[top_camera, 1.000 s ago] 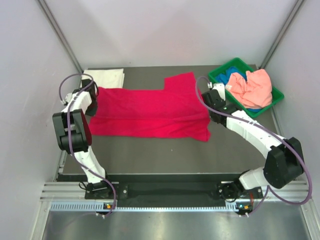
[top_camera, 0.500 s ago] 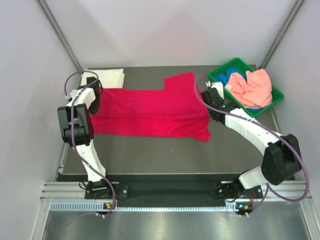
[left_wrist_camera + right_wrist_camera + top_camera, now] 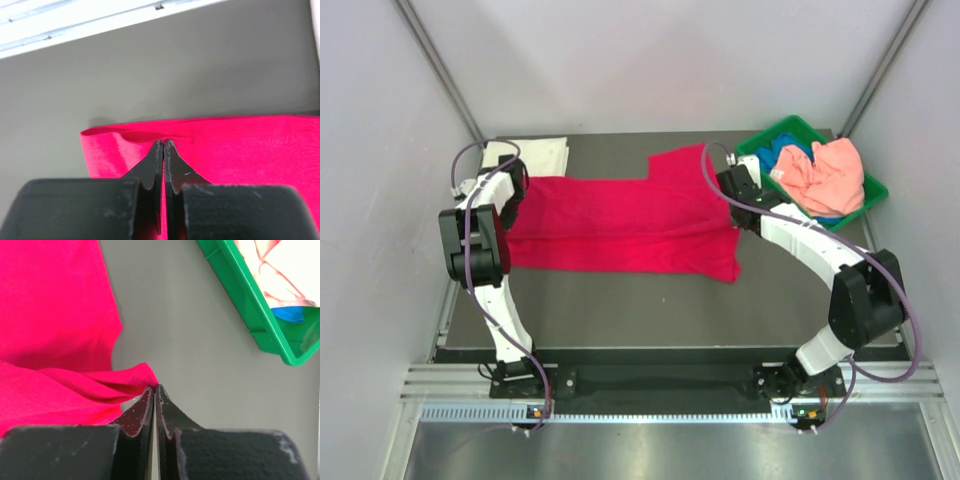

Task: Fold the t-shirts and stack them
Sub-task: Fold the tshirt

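Observation:
A crimson-red t-shirt lies spread across the middle of the table, one sleeve pointing to the back. My left gripper is shut at the shirt's left edge; in the left wrist view its tips pinch a fold of red cloth. At the shirt's right edge, near the sleeve, my right gripper is shut too, a hemmed corner of the red shirt rising to its tips. A white folded t-shirt lies at the back left. The salmon-pink t-shirt and the blue one are in the bin.
A green plastic bin stands at the back right, close to my right gripper; its rim shows in the right wrist view. Grey walls enclose the table on three sides. Bare grey table lies in front of the red shirt.
The right gripper has moved slightly toward the back of the table; the left has hardly moved. The right one also shifted slightly left. The shirt's outline has barely changed.

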`<state>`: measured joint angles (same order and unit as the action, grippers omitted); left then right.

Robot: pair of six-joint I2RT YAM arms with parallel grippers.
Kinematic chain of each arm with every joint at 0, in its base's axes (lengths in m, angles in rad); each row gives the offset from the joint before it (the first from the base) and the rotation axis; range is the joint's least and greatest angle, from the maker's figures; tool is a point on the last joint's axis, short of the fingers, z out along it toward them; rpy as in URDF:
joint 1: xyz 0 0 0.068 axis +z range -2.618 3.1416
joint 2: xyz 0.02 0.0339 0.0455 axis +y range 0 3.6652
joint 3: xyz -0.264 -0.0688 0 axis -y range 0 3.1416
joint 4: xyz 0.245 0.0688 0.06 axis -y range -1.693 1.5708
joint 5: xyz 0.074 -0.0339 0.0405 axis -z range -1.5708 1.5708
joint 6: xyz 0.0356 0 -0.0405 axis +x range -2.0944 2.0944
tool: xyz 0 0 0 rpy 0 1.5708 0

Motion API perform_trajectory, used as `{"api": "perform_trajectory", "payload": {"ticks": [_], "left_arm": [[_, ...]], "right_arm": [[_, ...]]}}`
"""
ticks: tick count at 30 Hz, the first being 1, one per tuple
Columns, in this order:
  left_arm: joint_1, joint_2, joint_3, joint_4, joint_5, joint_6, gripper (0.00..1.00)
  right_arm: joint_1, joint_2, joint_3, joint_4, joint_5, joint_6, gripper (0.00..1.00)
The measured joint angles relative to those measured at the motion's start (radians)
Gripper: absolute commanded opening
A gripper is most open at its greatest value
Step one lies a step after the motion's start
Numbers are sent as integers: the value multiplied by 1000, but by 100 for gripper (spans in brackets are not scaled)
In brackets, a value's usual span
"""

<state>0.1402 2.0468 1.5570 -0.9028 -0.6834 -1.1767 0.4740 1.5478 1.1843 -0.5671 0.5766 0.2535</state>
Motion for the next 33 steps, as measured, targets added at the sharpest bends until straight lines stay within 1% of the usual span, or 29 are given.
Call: {"api": "perform_trajectory", "payload": {"ticks": [8,9,10,11,12,14,15,16,18,22,25,27,29,33], "left_arm": [[-5,32,66,-50,-39,-2,0],[-5,41,73,-52,-39,-2,3],[-5,49,77,-53,-38,-1,11],[-5,57,80,-53,-37,5,15],[-5,59,81,-53,-36,3,20],[-5,63,86,-61,-36,17,35],[-5,63,95,-70,-37,27,37],[-6,63,102,-75,-39,29,41],[-6,61,119,-85,-49,40,43],[-6,27,106,-93,-66,66,43],[-6,-69,14,-72,-58,95,42],[-6,-164,-90,-44,-34,118,41],[-6,-275,-225,9,5,146,41],[-5,-423,-432,125,111,206,43]], "right_arm": [[-6,74,38,10,-4,0,1],[-6,85,41,10,-4,0,2],[-6,95,42,14,-4,-1,3],[-6,104,44,16,-4,-1,4],[-6,114,49,14,-4,-3,8],[-6,136,66,13,-5,-7,15],[-7,147,82,2,-6,-8,22],[-7,152,96,-5,-7,-8,25],[-8,156,133,-34,-14,2,32],[-10,116,154,-72,-68,63,38],[-16,18,76,-78,-153,121,41],[-21,-59,2,-82,-212,165,43],[-27,-117,-68,-85,-266,212,43],[-42,-160,-185,-82,-339,290,43]]}}
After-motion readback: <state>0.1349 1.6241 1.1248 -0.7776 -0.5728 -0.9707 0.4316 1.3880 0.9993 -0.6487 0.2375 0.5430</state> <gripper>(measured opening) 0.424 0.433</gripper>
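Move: Both my hands still pinch the t-shirt's turned-over hem, left low, right higher. From my left hand the folded near left corner is about 8 cm back, 1 cm left and 3 cm below; the folded white cloth sits 18 cm ahead, 4 cm right. From my right hand the near right corner is about 11 cm straight back and 9 cm below; the green basket's middle lies some 16 cm ahead and 24 cm right. I let the hem go with both hands and draw back to the near fold. My right hand first eases forward and down 2–3 cm, opens while rising a little, then travels about 10 cm back, sinking and rolling its left side up some 20 degrees. My left hand barely shifts as it opens, lifts about 3 cm, then sweeps 9 cm back and slightly right, starting to sink. ##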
